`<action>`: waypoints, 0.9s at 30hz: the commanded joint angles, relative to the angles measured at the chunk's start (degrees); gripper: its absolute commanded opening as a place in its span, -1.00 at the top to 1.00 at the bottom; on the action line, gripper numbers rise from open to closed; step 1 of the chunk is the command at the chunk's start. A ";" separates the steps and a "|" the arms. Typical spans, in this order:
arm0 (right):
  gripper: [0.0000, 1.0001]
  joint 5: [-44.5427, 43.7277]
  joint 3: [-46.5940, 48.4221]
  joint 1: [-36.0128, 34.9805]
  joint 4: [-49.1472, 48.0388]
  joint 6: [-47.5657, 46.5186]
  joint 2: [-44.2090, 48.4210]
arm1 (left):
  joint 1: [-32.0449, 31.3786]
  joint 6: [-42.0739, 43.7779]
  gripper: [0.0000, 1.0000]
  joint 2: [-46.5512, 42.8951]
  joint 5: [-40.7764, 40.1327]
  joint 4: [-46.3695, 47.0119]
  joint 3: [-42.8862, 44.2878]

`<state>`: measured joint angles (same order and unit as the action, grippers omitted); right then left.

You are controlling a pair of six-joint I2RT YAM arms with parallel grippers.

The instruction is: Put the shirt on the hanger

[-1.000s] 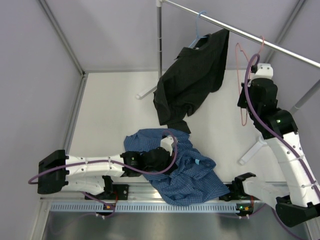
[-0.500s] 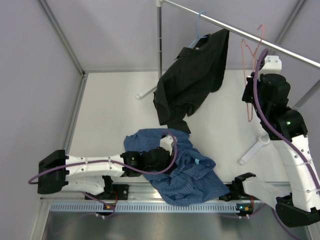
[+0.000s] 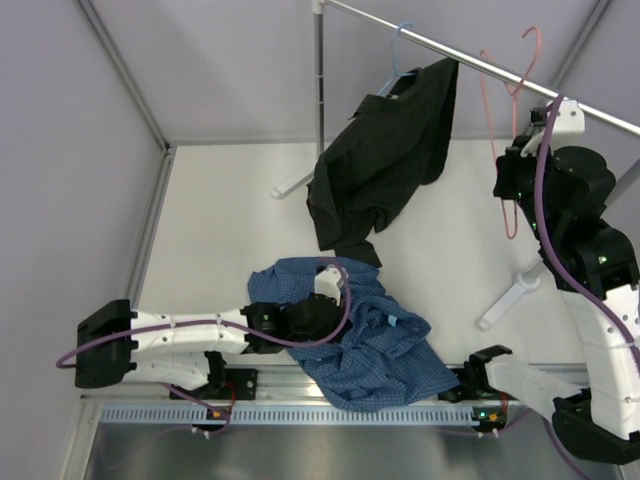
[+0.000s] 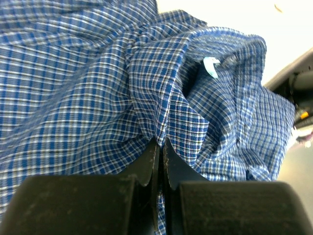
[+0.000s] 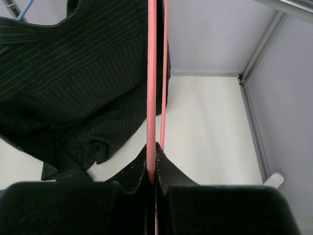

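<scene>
The blue checked shirt [image 3: 375, 345] lies crumpled on the table near the front edge. My left gripper [image 4: 160, 142] is buried in it, shut on a raised fold of the shirt [image 4: 161, 88]. In the top view the left gripper [image 3: 322, 300] sits at the shirt's left side. The thin pink hanger [image 3: 510, 205] hangs upright at the far right, and its hook reaches past the rail [image 3: 470, 58] in the picture. My right gripper [image 3: 512, 172] is shut on one pink wire of the hanger [image 5: 151, 73]; in the right wrist view the right gripper [image 5: 152, 147] pinches that wire between its tips.
A black long-sleeved shirt [image 3: 385, 160] hangs from the rail on a light blue hanger [image 3: 402, 42], just left of the pink one. The rack's upright pole [image 3: 319, 90] and white feet [image 3: 510, 295] stand on the table. Grey walls close in the sides.
My right arm has raised the pink hanger up and to the right, carrying its hook past the rail. The left arm and the blue shirt have stayed put.
</scene>
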<state>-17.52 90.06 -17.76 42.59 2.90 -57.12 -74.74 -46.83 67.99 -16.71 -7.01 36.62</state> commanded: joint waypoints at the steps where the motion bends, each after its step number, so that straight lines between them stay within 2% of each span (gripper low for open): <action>1: 1.00 3.89 -0.06 0.88 -1.37 -1.05 3.93 | 0.21 -2.56 1.00 -1.80 -5.87 -0.36 2.84; 5: 1.00 8.10 -0.59 0.97 2.91 -1.14 7.11 | 3.36 -5.64 1.00 -2.59 -8.34 -5.38 5.21; 8: 1.00 16.97 -0.41 0.88 10.28 -1.14 8.87 | 9.07 -5.38 1.00 -3.03 -4.66 -6.09 6.09; 10: 1.00 26.01 -1.20 0.88 14.43 -0.26 10.35 | 13.90 -4.15 1.00 -3.38 -1.85 -6.97 7.84; 12: 1.00 37.31 -4.88 0.45 17.77 -0.26 11.85 | 17.77 -3.01 1.00 -3.56 -1.22 -8.98 9.43; 15: 1.00 45.00 -11.56 -3.23 18.76 0.53 16.50 | 22.25 -1.08 1.00 -2.86 0.53 -12.40 12.94; 16: 1.00 45.46 -12.97 -6.64 19.37 0.62 18.69 | 23.31 -0.64 1.00 -1.73 1.23 -13.20 13.82; 20: 1.00 43.36 -19.72 -12.28 22.97 3.43 23.10 | 28.84 0.68 1.00 -0.31 4.92 -14.44 16.20; 23: 1.00 43.27 -23.35 -14.84 24.73 5.19 26.18 | 30.35 1.56 1.00 -0.05 6.77 -14.44 17.51; 27: 1.00 38.97 -23.44 -17.04 27.90 5.89 28.21 | 30.71 2.62 1.00 1.53 10.46 -14.44 19.62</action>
<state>23.05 65.98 -33.32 68.05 7.11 -30.30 -44.27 -46.04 68.60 -10.17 -21.52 52.82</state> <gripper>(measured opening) 0.003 0.026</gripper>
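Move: The blue shirt's collar opening, where the right hand's hanger is being taken, lies about 15 cm back, 18 cm left and 38 cm below that hand. The hanging black shirt is some 15 cm ahead of the hand, 15 cm left and 15 cm lower. The left hand already pinches the blue shirt, with the collar opening about 2 cm ahead, 9 cm right and 4 cm below it. Right swings the hanger counter-clockwise, 20 cm back and down towards the shirt; left draws the pinched collar forward. ##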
